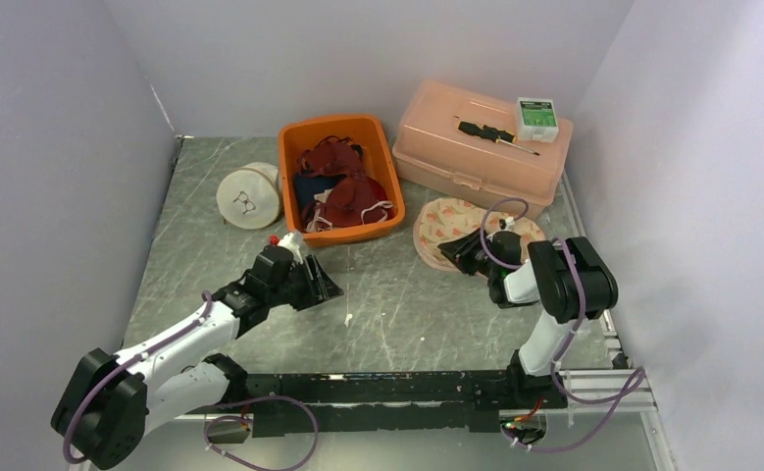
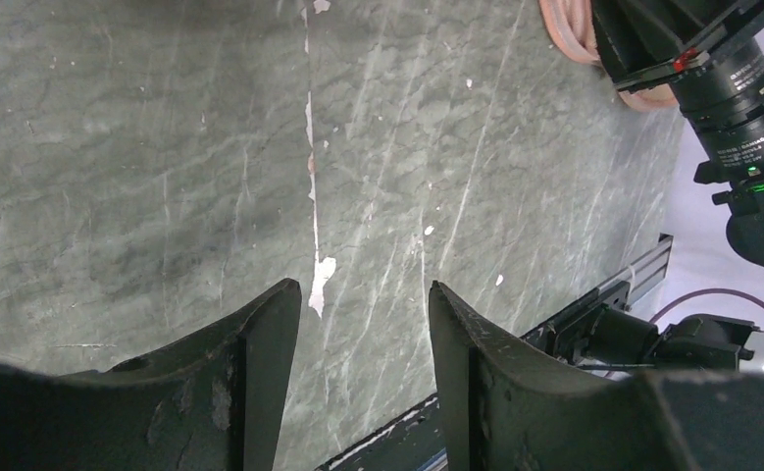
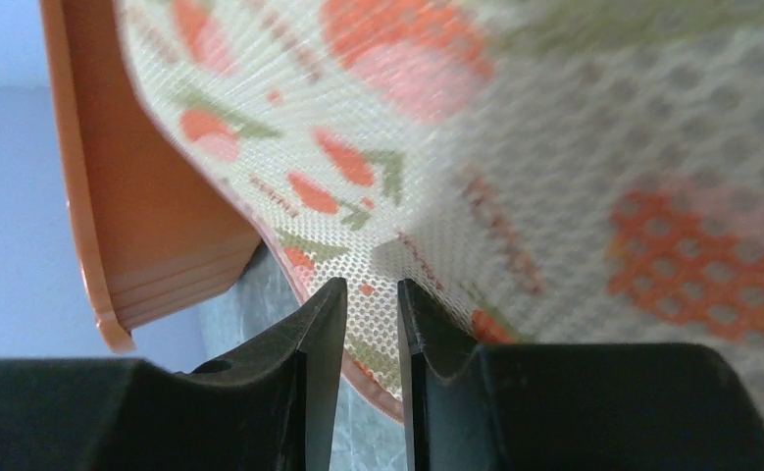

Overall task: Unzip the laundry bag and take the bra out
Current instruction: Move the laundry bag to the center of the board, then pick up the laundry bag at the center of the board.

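Note:
The round mesh laundry bag (image 1: 453, 224) with orange fruit print lies flat on the table, right of centre. My right gripper (image 1: 453, 255) is at its near-left rim. In the right wrist view the right gripper (image 3: 371, 289) is part open at the bag (image 3: 554, 147), its jaws narrow with the pink-trimmed edge between them. My left gripper (image 1: 331, 291) hovers low over the bare table, left of centre. It is open in the left wrist view (image 2: 363, 294) and holds nothing. The bag's rim (image 2: 566, 22) shows at that view's top right. The bra is hidden. I cannot make out the zipper.
An orange bin (image 1: 336, 126) holding dark red garments stands at the back centre. A white round mesh bag (image 1: 248, 196) lies to its left. A peach lidded box (image 1: 476, 157) at the back right carries a screwdriver (image 1: 495, 134) and a small green-white box (image 1: 535, 116). Walls close both sides.

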You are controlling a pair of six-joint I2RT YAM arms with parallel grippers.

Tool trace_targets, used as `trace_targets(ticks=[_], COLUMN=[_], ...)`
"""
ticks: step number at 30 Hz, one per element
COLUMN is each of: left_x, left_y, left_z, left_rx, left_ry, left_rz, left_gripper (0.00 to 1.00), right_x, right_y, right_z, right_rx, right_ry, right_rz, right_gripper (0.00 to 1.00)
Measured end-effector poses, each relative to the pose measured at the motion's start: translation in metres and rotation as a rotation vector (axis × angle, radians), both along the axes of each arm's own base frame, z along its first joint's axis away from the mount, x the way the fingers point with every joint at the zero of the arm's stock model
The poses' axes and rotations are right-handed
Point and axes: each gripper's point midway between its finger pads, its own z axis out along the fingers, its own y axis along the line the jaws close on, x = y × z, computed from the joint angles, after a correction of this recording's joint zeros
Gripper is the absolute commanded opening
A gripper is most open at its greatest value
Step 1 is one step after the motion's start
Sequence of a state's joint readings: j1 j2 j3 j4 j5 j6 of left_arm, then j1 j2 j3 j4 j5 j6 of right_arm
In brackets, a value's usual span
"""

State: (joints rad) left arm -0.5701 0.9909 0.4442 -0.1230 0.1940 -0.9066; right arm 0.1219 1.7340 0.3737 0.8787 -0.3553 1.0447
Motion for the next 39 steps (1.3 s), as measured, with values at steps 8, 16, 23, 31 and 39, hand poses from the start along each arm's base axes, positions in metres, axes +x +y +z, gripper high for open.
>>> trace_targets(ticks=[8,16,23,31,39], left_x=[0.001,0.002,0.008,0.079,0.140], left_y=[0.002,0.011,0.027,0.054,0.164], left_z=[-0.009,-0.005,0.000,0.083,0.096], left_rx=[0.022,0.053,0.131,0.214,0.207], left_ry=[0.022,-0.008,-0.026,-0.199,-0.124], left_rz=[0.015,0.042,0.092,0.345,0.719], left_gripper=[0.56,0.56,0.61,0.75,0.85], right_x=[-0.002,0.001,-0.024,-0.078,-0.121], right_y=[0.004,-0.003,0.041,0.072,0.079], right_z=[0.014,0.100,0.191,0.198,0.110], right_rx=[0.021,-0.099,-0.291,-0.374,-0.355], right_ry=[-0.093,-0.332,-0.544,-0.591,-0.410], right_rz=[0.036,0.021,0.112,0.203,0.401], right_gripper=[0.52,0.68,0.66,0.67,0.65])
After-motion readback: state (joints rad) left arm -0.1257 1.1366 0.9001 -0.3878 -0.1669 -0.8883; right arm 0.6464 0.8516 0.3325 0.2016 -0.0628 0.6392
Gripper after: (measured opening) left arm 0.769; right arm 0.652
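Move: The laundry bag, the white round one with the glasses print, stands about 26 cm ahead of my left hand and 17 cm to its left, its middle some 3 cm below it. The orange bin is about 28 cm ahead of that hand and 2 cm right. From my right hand the laundry bag lies about 13 cm ahead and 40 cm left; the patterned bag's middle is 5 cm ahead and 5 cm right, the pink toolbox 22 cm ahead and 6 cm right. I lift my right hand off the patterned bag, opening the fingers wider, up about 22 cm, then draw it back and a little left towards the board's middle while sinking halfway down again. My left hand lingers, then sweeps left, forward and up towards the laundry bag, turning some 40 degrees counter-clockwise as its fingers spread, still short of it. ##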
